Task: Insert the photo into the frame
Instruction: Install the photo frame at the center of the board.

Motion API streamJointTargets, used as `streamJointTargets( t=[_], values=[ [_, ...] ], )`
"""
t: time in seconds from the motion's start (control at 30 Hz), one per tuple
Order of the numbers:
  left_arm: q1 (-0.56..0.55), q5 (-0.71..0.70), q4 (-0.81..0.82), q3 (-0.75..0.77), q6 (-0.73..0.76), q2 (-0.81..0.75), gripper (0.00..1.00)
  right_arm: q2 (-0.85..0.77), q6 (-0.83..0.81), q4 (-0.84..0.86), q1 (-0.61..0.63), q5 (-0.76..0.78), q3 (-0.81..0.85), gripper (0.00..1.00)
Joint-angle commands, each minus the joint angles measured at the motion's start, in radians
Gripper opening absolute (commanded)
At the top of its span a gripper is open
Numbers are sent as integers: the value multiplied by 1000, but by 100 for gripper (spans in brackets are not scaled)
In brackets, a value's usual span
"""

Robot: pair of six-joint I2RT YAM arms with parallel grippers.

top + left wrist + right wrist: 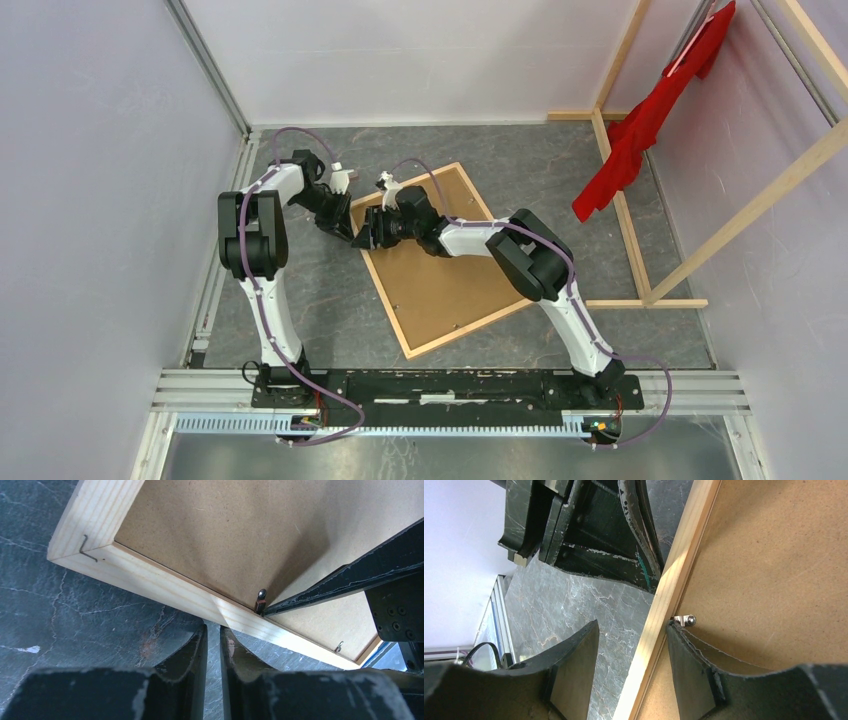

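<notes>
The frame (pixel 470 330) of light wood lies face down on the dark table, with a brown backing board (pixel 450 270) filling it. The photo is hidden. At the frame's left edge my right gripper (pixel 632 625) stands open astride the wooden rail (pixel 679 565). One finger is over the table, and the other rests on the board beside a small metal tab (pixel 687 620). My left gripper (pixel 214 632) is just outside the same rail (pixel 165 587). It is shut to a narrow slit with nothing in it, and its tips touch the wood.
A red cloth (pixel 655 120) hangs on a wooden rack (pixel 625 215) at the right, whose beams lie on the table close to the frame's right corner. Grey walls close in the left and back. An aluminium rail (pixel 450 385) carries both arm bases.
</notes>
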Motion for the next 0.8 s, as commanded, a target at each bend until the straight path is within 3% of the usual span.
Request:
streamJointTargets(
  t=[0.0, 0.33, 0.57, 0.77],
  values=[
    [-4, 20, 12, -11, 31, -4, 22, 49, 3, -9, -4, 26, 32, 59],
    [-4, 9, -11, 6, 44, -10, 21, -34, 26, 33, -28, -8, 2, 61],
    [15, 4, -99, 84, 87, -36, 23, -300, -8, 48, -138, -2, -202, 85],
    [7, 1, -103, -7, 147, -89, 26, -454, -145, -139, -304, 139, -295, 98]
  ],
)
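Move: The metal clip on the photo frame's left rail sits right at the right hand's lower finger, about 1 cm ahead of its hand point, 1 cm right and 2 cm below; the frame's centre is some 17 cm right and 3 cm back, 3 cm lower. Its far left corner stands about 9 cm ahead and 2 cm left of the right hand. From the left hand, at the rail's outer side, the clip lies some 3 cm right and 1 cm back, about level. After staying nearly still at the clip, one finger inside the rail, the right hand comes free and sweeps faster and faster about 13 cm to the right, rising some 8 cm and going a little forward over the board, its fingers spreading from just over half open to almost fully open while it turns slightly clockwise. The left hand, braced beside the outside of the left rail, then also eases off it, up about 1.5 cm and a touch to the left, its fingers still nearly shut. ##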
